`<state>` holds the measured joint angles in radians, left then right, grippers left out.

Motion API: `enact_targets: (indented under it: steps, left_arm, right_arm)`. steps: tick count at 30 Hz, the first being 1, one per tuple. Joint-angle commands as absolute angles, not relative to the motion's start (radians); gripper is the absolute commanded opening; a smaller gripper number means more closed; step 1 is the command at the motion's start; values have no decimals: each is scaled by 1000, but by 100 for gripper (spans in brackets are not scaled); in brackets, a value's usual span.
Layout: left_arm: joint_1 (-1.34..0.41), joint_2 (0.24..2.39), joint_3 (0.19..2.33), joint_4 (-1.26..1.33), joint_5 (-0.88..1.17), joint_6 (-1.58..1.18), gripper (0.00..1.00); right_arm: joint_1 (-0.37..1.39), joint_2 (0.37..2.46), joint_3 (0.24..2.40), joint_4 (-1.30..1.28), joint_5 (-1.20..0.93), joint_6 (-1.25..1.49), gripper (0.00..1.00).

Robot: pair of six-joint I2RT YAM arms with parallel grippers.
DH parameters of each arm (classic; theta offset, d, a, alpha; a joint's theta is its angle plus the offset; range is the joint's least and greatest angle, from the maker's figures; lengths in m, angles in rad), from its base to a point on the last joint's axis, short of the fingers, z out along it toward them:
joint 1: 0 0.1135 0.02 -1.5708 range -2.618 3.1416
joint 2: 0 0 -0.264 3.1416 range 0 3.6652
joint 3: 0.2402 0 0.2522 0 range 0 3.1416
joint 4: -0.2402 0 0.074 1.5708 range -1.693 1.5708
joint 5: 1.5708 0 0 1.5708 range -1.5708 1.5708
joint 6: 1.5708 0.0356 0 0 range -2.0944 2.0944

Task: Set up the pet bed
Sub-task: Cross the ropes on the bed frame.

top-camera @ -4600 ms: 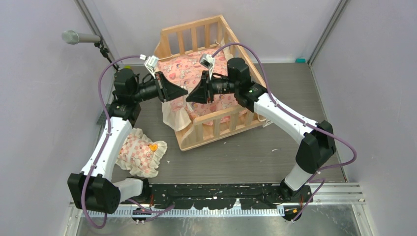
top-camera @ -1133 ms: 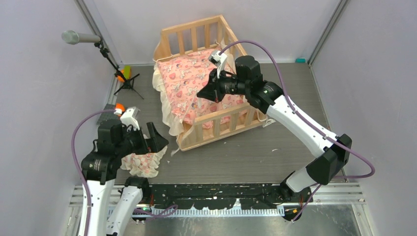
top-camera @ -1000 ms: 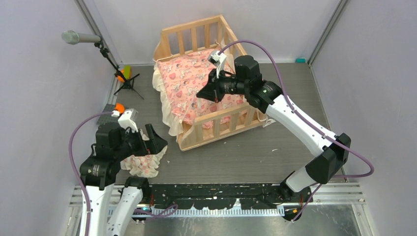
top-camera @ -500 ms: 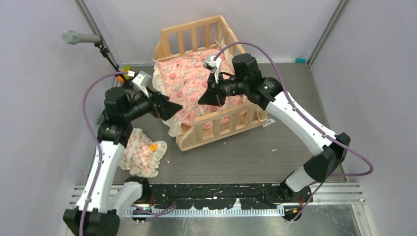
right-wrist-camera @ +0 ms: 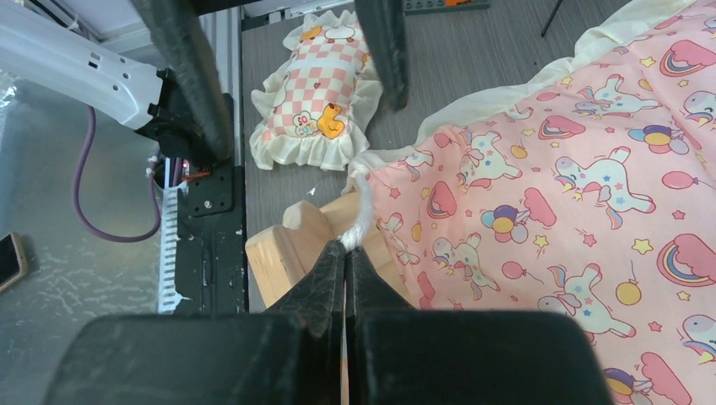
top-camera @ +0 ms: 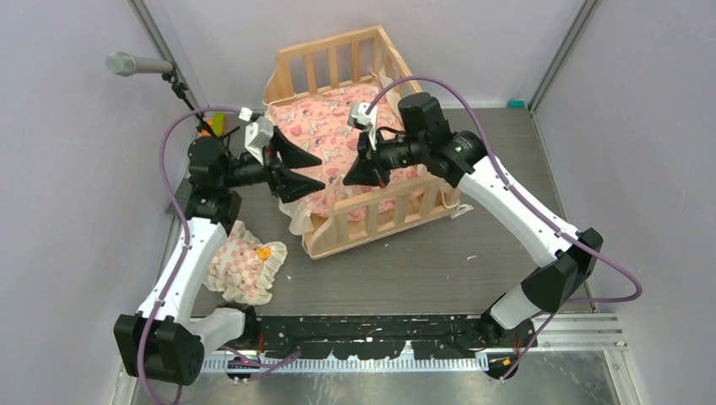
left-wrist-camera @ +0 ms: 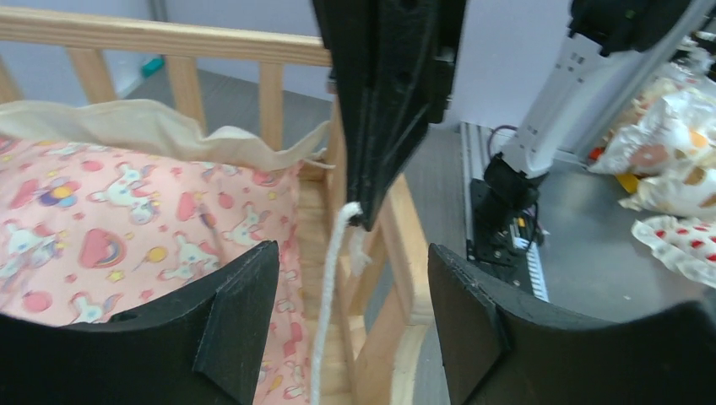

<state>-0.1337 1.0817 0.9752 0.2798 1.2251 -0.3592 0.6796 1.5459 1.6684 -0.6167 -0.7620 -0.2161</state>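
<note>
The pet bed (top-camera: pixel 333 44) is a pale wooden slatted frame at the back centre. A pink printed cushion (top-camera: pixel 321 135) lies in it, and its cream frill spills over the left side. My right gripper (top-camera: pixel 344 180) is shut on a white cord (right-wrist-camera: pixel 361 202) at the cushion's near left corner, above the bed's front rail (right-wrist-camera: pixel 287 245). My left gripper (top-camera: pixel 321 171) faces it with open jaws. In the left wrist view the cord (left-wrist-camera: pixel 331 287) hangs between those jaws (left-wrist-camera: pixel 352 253) and touches neither. A small frilled pillow (top-camera: pixel 245 263) lies on the table at the front left.
A microphone on a stand (top-camera: pixel 135 64) rises at the back left, with an orange and green object (top-camera: pixel 215 125) near its foot. Walls close in on both sides. The black base rail (top-camera: pixel 363 329) runs along the near edge.
My left arm lifted away from above the small pillow and swung up to the cushion's near left corner. Its jaws are now open around the cord. My right gripper shifted slightly, still holding the cord.
</note>
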Motion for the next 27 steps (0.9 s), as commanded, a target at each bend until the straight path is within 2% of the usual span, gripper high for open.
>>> enact_targets:
  steps: [1,5,10,19,25,27]
  left_arm:
    - [-182,1095,998,347,1338,-304,68]
    - [-201,1119,1014,255,1324,-199,68]
    - [-236,1162,1059,112,1319,-79,62]
    - [-278,1203,1093,3,1304,32,53]
    - [-287,1219,1112,3,1296,40,42]
    - [-287,1222,1114,3,1290,41,34]
  right_arm:
    - [684,1551,1714,-609,-782,-242,0]
    - [684,1550,1718,-616,-788,-243,0]
    - [685,1546,1712,-617,-794,-245,0]
    - [685,1544,1706,-618,-801,-247,0]
    - [684,1540,1698,-622,-799,-251,0]
    - [685,1537,1693,-624,-794,-253,0]
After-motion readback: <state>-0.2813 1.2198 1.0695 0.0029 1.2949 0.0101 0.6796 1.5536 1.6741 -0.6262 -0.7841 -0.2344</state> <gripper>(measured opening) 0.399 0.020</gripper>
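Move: The white rope is still pinched in my right hand, its free stretch starting about 1 cm left and 2 cm below that hand. From my left hand, that stretch is some 5 cm to the right, 1 cm back and 4 cm lower. The near-left corner of the footboard rail is roughly 5 cm right of my left hand, 3 cm back and 12 cm down; the pink cushion's middle is about 15 cm ahead, 7 cm right and 22 cm down. My left hand, fingers pointing right, eases about 4 cm right and as far down, after a small draw back at the start, to bring its open fingers around the rope just under my right fingertips. It turns clockwise some 10 degrees, and late on the gap narrows to well under half open. My right hand stays put, keeping its pinch on the rope. ##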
